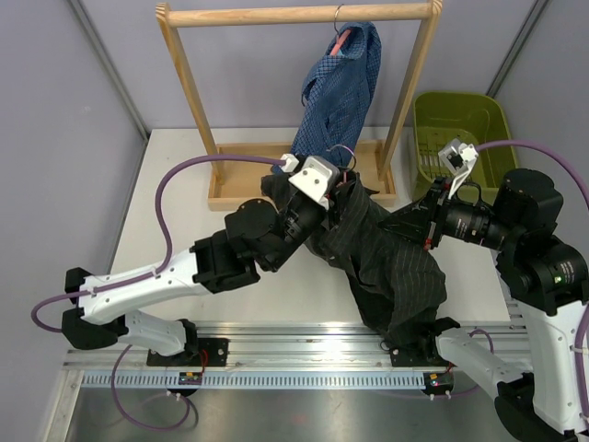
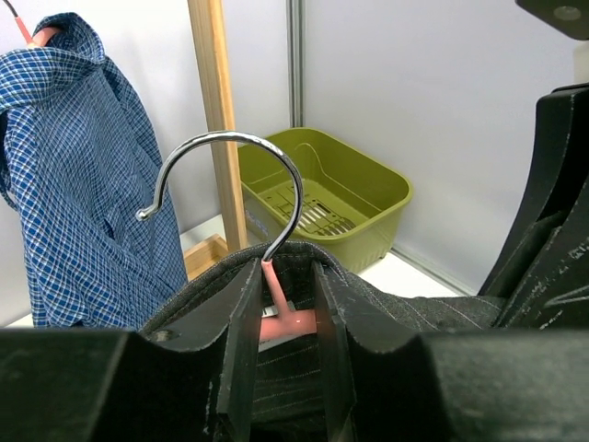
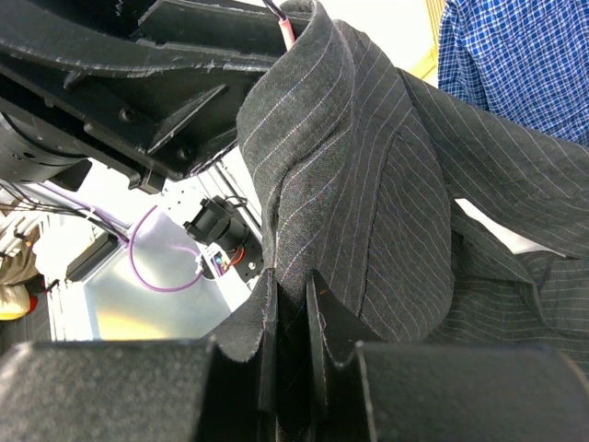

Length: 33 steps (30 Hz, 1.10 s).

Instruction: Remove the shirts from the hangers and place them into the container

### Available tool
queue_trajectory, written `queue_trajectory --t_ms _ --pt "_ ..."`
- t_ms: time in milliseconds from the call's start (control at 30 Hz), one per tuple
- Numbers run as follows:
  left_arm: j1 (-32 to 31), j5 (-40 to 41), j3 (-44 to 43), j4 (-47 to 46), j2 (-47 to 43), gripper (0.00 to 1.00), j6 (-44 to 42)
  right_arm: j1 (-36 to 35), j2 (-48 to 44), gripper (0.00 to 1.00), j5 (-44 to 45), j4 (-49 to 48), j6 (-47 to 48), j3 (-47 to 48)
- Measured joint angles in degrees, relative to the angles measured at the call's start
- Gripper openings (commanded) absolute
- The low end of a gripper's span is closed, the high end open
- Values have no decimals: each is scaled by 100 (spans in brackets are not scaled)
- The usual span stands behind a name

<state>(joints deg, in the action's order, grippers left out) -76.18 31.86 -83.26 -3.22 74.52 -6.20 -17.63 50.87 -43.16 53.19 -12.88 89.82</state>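
The black pinstriped shirt (image 1: 386, 267) is off the rack and hangs between my two arms over the table. It still sits on a pink hanger (image 2: 290, 324), whose metal hook (image 2: 230, 138) sticks up free. My left gripper (image 2: 287, 276) is closing on that hanger's neck at the collar (image 1: 339, 184). Off to the right, my right gripper (image 3: 293, 295) is shut on a fold of the black shirt (image 3: 368, 184), beside the left arm (image 1: 414, 221). The blue checked shirt (image 1: 340, 87) hangs on its own pink hanger (image 1: 342, 39) from the rack. The olive-green container (image 1: 479, 106) stands at the back right, with nothing showing inside.
The wooden rack (image 1: 294, 14) stands at the back, its base board (image 1: 230, 184) on the table just behind my left gripper. Its right post (image 2: 216, 110) is between the blue shirt (image 2: 74, 184) and the container (image 2: 368, 230). Grey walls close in the back and sides.
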Motion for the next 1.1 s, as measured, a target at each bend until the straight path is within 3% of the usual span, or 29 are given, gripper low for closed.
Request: queue_trajectory --t_ms 67,200,667,867,967,1100 --pt "37 -20 -7 -31 24 22 20 0 -22 0 2 -24 -7 -24" --pt "219 -149 -48 -87 98 0 166 9 -46 0 26 -94 -42 -81" --pt "514 -605 -179 -142 223 0 627 17 -72 0 175 -280 -46 -212" --pt "485 -420 -107 76 -2 0 339 0 -103 58 210 -258 55 -210" --pt "608 -44 46 98 -175 0 -55 0 -136 64 210 -262 151 -234" --pt "1226 52 131 105 -251 0 -168 0 -175 66 201 -278 177 -389"
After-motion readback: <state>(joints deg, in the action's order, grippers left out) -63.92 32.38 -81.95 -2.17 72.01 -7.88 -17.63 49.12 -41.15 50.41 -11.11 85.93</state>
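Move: The pink hanger neck, below the steel hook in the dark shirt's collar, stands between the left hand's parted fingertips, about 2 cm ahead, 1 cm right and 1 cm up. From that hand the blue shirt hangs roughly 25 cm ahead, 5 cm right and about level, and the green container sits some 37 cm ahead, 43 cm right and 37 cm below. The right hand already grips the dark shirt's side; from it the hanger neck is about 8 cm ahead, 9 cm left and 4 cm up. The left hand eases about 2 cm forward and shuts its fingers on the pink neck just under the hook, while the right hand keeps its pinch on the dark shirt's side, nearly in place. Then the right fingers open wide and let go of the cloth as the left hand, fingers still shut on the neck, carries hanger and shirt some 7 cm left and 5 cm forward, away from the right hand and towards the rack, turning about 15 degrees counter-clockwise. ##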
